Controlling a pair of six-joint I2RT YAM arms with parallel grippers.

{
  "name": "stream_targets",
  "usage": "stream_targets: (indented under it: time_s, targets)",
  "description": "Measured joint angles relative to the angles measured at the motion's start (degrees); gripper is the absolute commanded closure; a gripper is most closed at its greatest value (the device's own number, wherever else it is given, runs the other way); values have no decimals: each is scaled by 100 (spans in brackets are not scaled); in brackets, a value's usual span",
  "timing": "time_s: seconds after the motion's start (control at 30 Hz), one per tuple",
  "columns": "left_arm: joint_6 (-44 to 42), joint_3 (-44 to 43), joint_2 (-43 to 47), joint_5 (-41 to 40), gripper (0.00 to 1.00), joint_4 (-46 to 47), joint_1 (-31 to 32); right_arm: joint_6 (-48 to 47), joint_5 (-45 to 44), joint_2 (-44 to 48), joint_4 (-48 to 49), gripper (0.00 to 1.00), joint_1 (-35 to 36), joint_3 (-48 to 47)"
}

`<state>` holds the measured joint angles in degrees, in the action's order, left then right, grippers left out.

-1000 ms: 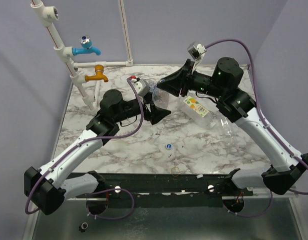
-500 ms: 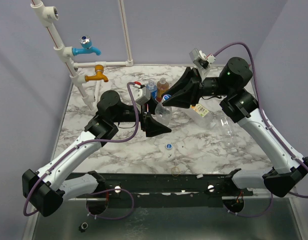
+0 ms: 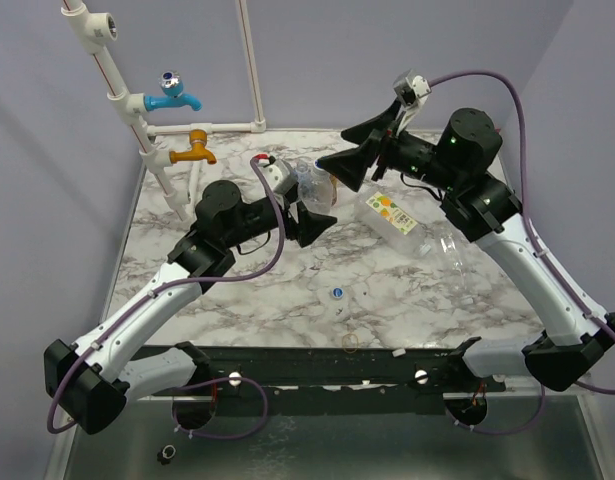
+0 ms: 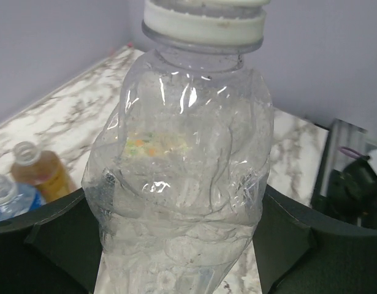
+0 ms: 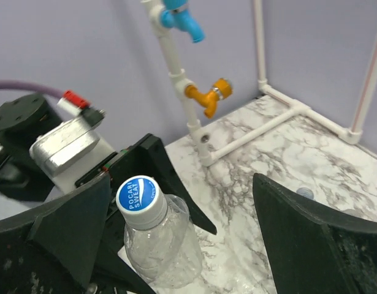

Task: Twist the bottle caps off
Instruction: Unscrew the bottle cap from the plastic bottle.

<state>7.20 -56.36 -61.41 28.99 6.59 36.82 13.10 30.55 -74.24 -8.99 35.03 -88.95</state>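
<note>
My left gripper (image 3: 315, 207) is shut on a crumpled clear bottle (image 4: 182, 177) and holds it above the table. The bottle's blue-and-white cap (image 5: 138, 195) sits on its neck and shows as a white rim (image 4: 203, 21) in the left wrist view. My right gripper (image 5: 182, 182) is open, with its jaws wide on either side of the cap and touching nothing. In the top view it (image 3: 337, 150) hovers just right of the bottle (image 3: 312, 185). A loose blue-and-white cap (image 3: 337, 293) lies on the marble.
An uncapped amber bottle (image 4: 38, 171) and a blue-labelled one (image 4: 7, 196) stand behind the held bottle. A squarish labelled bottle (image 3: 392, 215) and a clear one (image 3: 452, 255) lie at the right. Blue (image 3: 172, 95) and orange (image 3: 195, 150) taps stand at the far left. A yellowish ring (image 3: 350, 341) lies near the front edge.
The right gripper has opened off the cap and drawn back up and to the right. The left gripper has kept the bottle in about the same place.
</note>
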Motion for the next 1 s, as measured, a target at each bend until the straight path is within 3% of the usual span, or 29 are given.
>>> stream_targets:
  time_s: [0.13, 0.33, 1.0]
  targets:
    - [-243, 39, -31, -809, 100, -61, -7, 254, -501, -269, -26, 8, 0, -179]
    - [-431, 70, -111, -1440, 100, -179, -7, 621, -560, -634, 2, 13, 0, -181]
    - [-474, 83, -306, -1731, 100, -273, -7, 1156, -122, -929, 337, 46, 66, -142]
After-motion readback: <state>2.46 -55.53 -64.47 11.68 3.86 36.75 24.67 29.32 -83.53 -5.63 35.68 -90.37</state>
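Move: The cap on the plastic bottle, which the left hand already holds upright, lies close to the open right hand: about 2 cm back, 2 cm to its left and 2 cm below. Some 37 cm below the right hand stand the brown bottle, about 19 cm ahead and 1 cm left, and the blue bottle, 18 cm ahead and 8 cm left; a loose cap lies on the table, 5 cm back, 1 cm right and 46 cm down. From the left hand, the cap on the bottle is about 9 cm straight up. The left hand keeps its grip on the plastic bottle and carries it forward about 5 cm, sinking some 4 cm and drifting left as it turns counter-clockwise by roughly 15 degrees. The wide-open right hand follows, first forward and down, then, after a slight dip back and up, left and down again, nearly 4 cm each way in all, tipping its fingertips down about 15 degrees and closing them from full to some three fifths open around the cap, with no grip on it yet to be seen. ##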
